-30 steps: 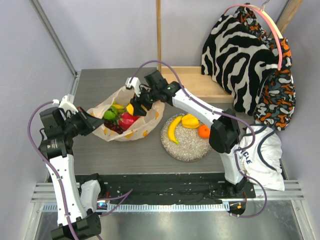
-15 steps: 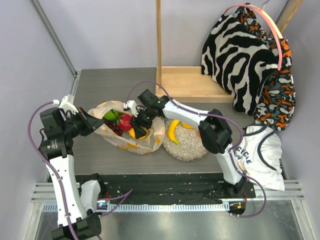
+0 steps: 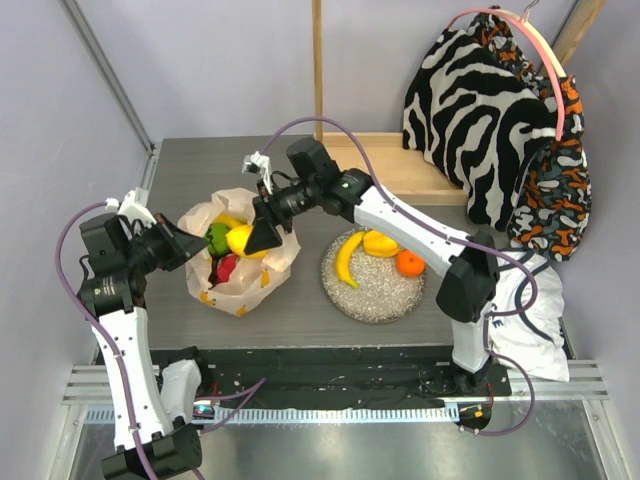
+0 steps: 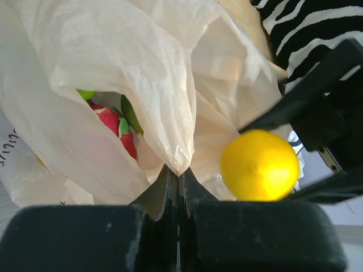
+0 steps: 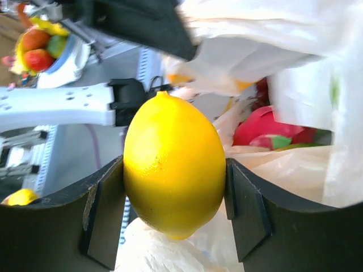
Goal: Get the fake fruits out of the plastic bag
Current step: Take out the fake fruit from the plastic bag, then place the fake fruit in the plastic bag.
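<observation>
The plastic bag [image 3: 238, 282] stands bunched at the left of the table, its mouth up. My left gripper [image 3: 186, 245] is shut on its thin rim [image 4: 180, 161]. Just above the bag's mouth, my right gripper [image 3: 250, 238] is shut on a yellow lemon [image 5: 174, 164], one finger pressed on each side. The lemon [image 4: 260, 164] hangs clear of the plastic. Inside the bag lie a green fruit [image 3: 217, 238] and a red fruit [image 4: 110, 122]. The speckled plate [image 3: 378, 293] to the right holds a banana [image 3: 347, 258], a yellow pepper [image 3: 380, 242] and an orange [image 3: 408, 262].
A wooden board [image 3: 390, 165] lies at the back with an upright post. Zebra-print cloth [image 3: 490, 110] hangs at the back right. A white shirt [image 3: 528, 310] lies at the right edge beside the right arm.
My right gripper dipped into the bag and rose with the lemon in it. The bag has drawn up narrower and more upright. The left gripper kept its hold.
</observation>
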Robot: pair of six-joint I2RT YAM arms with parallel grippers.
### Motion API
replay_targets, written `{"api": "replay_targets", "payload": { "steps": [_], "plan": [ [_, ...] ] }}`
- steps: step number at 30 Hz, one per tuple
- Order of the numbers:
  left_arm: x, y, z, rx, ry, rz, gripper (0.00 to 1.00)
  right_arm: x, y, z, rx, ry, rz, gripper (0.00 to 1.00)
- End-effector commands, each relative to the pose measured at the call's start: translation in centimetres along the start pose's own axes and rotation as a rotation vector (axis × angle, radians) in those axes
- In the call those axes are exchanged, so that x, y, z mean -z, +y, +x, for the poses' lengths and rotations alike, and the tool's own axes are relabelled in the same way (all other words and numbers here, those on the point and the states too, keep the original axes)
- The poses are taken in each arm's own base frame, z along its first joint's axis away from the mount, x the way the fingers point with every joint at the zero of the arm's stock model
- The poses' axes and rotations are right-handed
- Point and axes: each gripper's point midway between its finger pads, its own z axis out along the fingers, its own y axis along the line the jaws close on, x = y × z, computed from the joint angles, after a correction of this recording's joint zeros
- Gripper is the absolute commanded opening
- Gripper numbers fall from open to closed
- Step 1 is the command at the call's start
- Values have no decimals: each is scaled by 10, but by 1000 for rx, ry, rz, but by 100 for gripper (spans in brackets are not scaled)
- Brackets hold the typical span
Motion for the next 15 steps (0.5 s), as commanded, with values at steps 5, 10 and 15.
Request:
{"api": "replay_targets", "payload": {
  "steps": [5,10,15],
  "plan": [
    [-1,-6,-5,-10,-15,34,0,19,18,35,-28,33,-96,52],
    [-1,-7,-7,-11,-22,33,0,17,-27,49,116,98,83,50],
    [1,-8,1,-17,-4,49,0,35,-36,92,259,285,59,50]
  ]
}}
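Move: The right hand holds the lemon high over the bag; the round plate it is heading for lies about 25 cm to its right, 4 cm farther out and some 25 cm below. On the plate, the banana is about 20 cm right and 6 ahead, the orange 32 right and 6 ahead. Still in the bag, the dragon fruit sits about 6 cm to its left, level fore and aft, 18 below. From the left hand, the plate is roughly 34 cm right, 5 ahead, 25 below. Keeping its pinch on the lemon, the right hand first eases a couple of centimetres back and to the right, then sinks while still edging right and coming forward again, ending about 7 cm lower and 4 cm nearer the plate sideways, fingertips tipped some 10 degrees further down. The left hand stays in place with its closed fingers still pinching the bag's rim, as the lemon goes from over the bag's middle towards its right edge. ##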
